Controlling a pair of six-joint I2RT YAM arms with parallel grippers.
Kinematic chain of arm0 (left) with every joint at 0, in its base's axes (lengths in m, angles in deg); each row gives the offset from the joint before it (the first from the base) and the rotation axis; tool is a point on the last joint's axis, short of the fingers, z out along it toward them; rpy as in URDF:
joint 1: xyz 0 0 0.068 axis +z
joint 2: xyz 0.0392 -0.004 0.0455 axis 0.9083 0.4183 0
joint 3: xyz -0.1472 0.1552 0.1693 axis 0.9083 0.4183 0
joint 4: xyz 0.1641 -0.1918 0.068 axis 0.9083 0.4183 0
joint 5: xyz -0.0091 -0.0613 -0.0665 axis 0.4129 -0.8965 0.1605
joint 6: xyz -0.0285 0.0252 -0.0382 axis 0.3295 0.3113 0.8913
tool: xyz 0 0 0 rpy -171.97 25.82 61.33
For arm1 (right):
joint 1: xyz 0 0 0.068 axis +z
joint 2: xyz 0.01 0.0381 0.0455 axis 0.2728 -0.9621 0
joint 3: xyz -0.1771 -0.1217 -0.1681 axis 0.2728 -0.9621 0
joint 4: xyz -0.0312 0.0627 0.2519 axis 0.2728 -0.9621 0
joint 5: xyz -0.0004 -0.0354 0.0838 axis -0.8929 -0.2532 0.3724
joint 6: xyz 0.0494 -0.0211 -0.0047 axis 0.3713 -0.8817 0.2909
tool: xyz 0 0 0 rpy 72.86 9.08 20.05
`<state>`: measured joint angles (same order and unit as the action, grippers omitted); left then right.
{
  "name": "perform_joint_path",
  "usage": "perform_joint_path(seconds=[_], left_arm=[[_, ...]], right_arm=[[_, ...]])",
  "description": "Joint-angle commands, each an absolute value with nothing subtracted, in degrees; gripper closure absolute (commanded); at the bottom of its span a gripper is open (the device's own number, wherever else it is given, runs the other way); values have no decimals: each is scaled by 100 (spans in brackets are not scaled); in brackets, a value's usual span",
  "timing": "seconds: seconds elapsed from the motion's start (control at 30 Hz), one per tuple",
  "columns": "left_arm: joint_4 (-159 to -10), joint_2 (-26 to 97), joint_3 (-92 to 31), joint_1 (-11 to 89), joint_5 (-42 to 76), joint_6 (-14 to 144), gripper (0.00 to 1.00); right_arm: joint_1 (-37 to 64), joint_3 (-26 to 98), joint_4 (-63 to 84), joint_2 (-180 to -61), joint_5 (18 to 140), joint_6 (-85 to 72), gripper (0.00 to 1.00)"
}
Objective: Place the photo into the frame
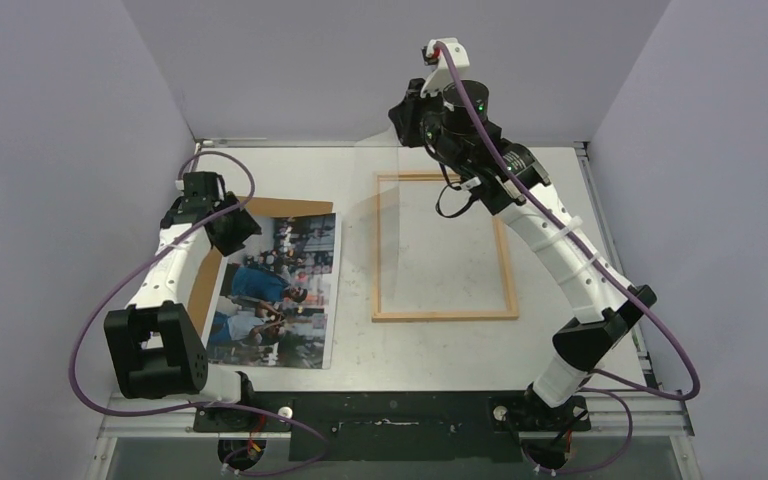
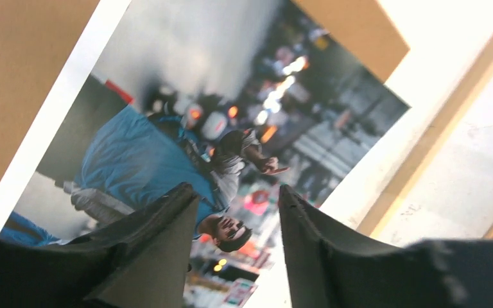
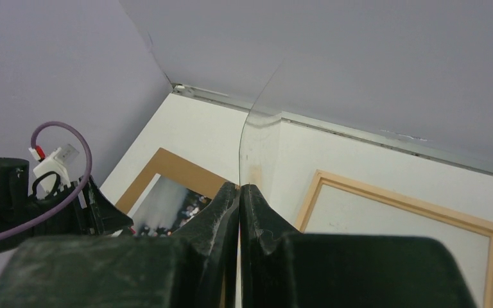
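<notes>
The photo (image 1: pixel 280 290), a glossy street scene with a person in blue, lies face up at the table's left on a brown backing board (image 1: pixel 290 207). My left gripper (image 1: pixel 243 232) hovers over the print's far left corner. In the left wrist view its jaws (image 2: pixel 234 187) stand apart, open, with nothing between them and the photo (image 2: pixel 167 147) just below. The thin light-wood frame (image 1: pixel 445 315) lies flat at the centre with bare table inside it. My right gripper (image 1: pixel 408 118) is raised above the frame's far edge, shut (image 3: pixel 239 186) on a clear sheet (image 3: pixel 263 147) that curves upward.
The brown backing board (image 2: pixel 19 77) shows beyond the photo's far and left edges. Grey walls enclose the table on three sides. Purple cables loop off both arms. The frame's edge (image 2: pixel 436 141) lies just right of the photo.
</notes>
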<state>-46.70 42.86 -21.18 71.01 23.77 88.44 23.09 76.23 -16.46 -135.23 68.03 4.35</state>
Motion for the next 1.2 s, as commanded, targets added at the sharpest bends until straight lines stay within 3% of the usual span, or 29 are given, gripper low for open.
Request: perform_joint_path(seconds=[0.0, 0.43, 1.17], left_arm=[[-4916, 4238, -2819, 7138, 1994, 8494, 48], [-5261, 4507, -3891, 7120, 917, 8468, 14], [-7351, 3625, -3467, 6963, -435, 8778, 12]], right_arm=[[2267, 7890, -1651, -13002, 6753, 290, 100], [2267, 7510, -1436, -12067, 6652, 204, 100], [2262, 7371, -1322, -11637, 7656, 363, 100]])
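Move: The frame lies about 44 cm below the right hand, some 13 cm right and 1 cm ahead; the photo is 24 cm left, 12 cm back. From the left hand, the middle of the clear sheet hanging from the right hand is roughly 25 cm right, 6 cm ahead and 15 cm up; the photo is 5 cm right, 8 cm back and 12 cm below, the frame 43 cm right, 5 cm ahead. Right hand raises the pinched clear sheet 10 cm, back and right; left opens, rises 20 cm, fingers levelling. ##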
